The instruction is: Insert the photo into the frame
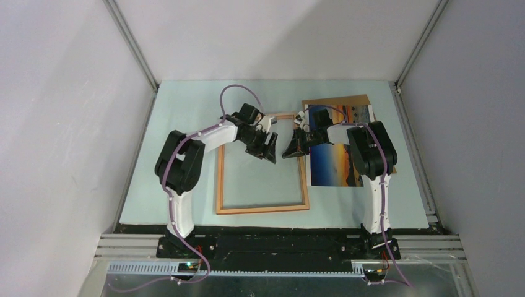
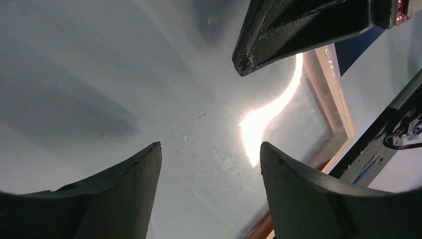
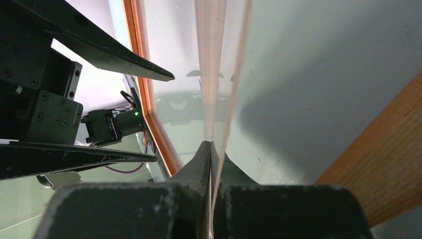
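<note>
The frame (image 1: 262, 209), thin orange-brown wood around a clear pane, lies flat mid-table. To its right the photo (image 1: 334, 162), a sunset print, rests on a brown board. My right gripper (image 1: 291, 150) hovers over the frame's right rail. In the right wrist view it (image 3: 210, 145) is shut on a thin pale sheet (image 3: 211, 74) seen edge-on, which looks like a clear sheet's edge. My left gripper (image 1: 267, 150) hangs over the pane's upper part. It (image 2: 210, 145) is open with only the glass beneath. The frame's rail (image 2: 334, 94) runs at the right of that view.
The brown backing board (image 1: 347, 101) sticks out behind the photo, and the frame's rail shows in the right wrist view. The two grippers face each other a few centimetres apart. White walls enclose the pale table (image 1: 186, 124); a metal rail runs along the near edge.
</note>
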`<state>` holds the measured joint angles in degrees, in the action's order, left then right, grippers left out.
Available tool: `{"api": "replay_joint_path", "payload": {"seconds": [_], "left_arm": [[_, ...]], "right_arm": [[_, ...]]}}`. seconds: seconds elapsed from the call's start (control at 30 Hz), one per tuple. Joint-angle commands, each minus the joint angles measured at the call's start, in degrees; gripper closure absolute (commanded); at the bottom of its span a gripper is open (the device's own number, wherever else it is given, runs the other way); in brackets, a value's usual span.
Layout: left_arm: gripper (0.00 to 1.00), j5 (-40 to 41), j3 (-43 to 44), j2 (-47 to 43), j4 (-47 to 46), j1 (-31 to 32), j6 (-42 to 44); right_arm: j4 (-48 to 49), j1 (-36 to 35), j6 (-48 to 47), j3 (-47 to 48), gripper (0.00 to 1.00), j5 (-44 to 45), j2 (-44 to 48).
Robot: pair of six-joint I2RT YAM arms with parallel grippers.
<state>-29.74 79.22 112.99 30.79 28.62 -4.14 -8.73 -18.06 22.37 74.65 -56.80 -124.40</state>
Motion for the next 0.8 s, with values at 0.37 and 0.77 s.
{"api": "replay_joint_path", "payload": {"seconds": [0.37,0.77], "left_arm": [[0.24,-0.7,0.0,2.3,-4.3,0.4,-1.9],[0.25,-0.5,-1.9,2.4,-5.2,0.4,-1.7]], "right_arm": [[-1.8,-0.8,-1.9,1.5,0.93,1.1,0.3],[-3.7,-0.8,-3.2,1.5,0.67,2.9,2.3]]}}
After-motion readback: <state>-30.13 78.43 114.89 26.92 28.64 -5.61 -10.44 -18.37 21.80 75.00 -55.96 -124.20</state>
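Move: Still pinching the clear sheet inside the frame, the right hand has the frame's right bar some 5 cm to its right, 1 cm back and 2 cm lower. The frame's middle lies about 8 cm to its left and 3 cm back, and the photo's roughly 16 cm to its right and 3 cm ahead, both some 3 cm below. From the left hand, the pinched part of the sheet is around 5 cm to the right, 3 cm ahead and 2 cm lower. Opening from shut to about a third, the right fingers release their pinch on the clear sheet while that hand stays in place. Beside them the left hand, its fingers staying wide apart, eases down roughly 1 cm towards the sheet inside the frame, drifting about half a centimetre forward and to the right; whether its tips touch can't be made out. ##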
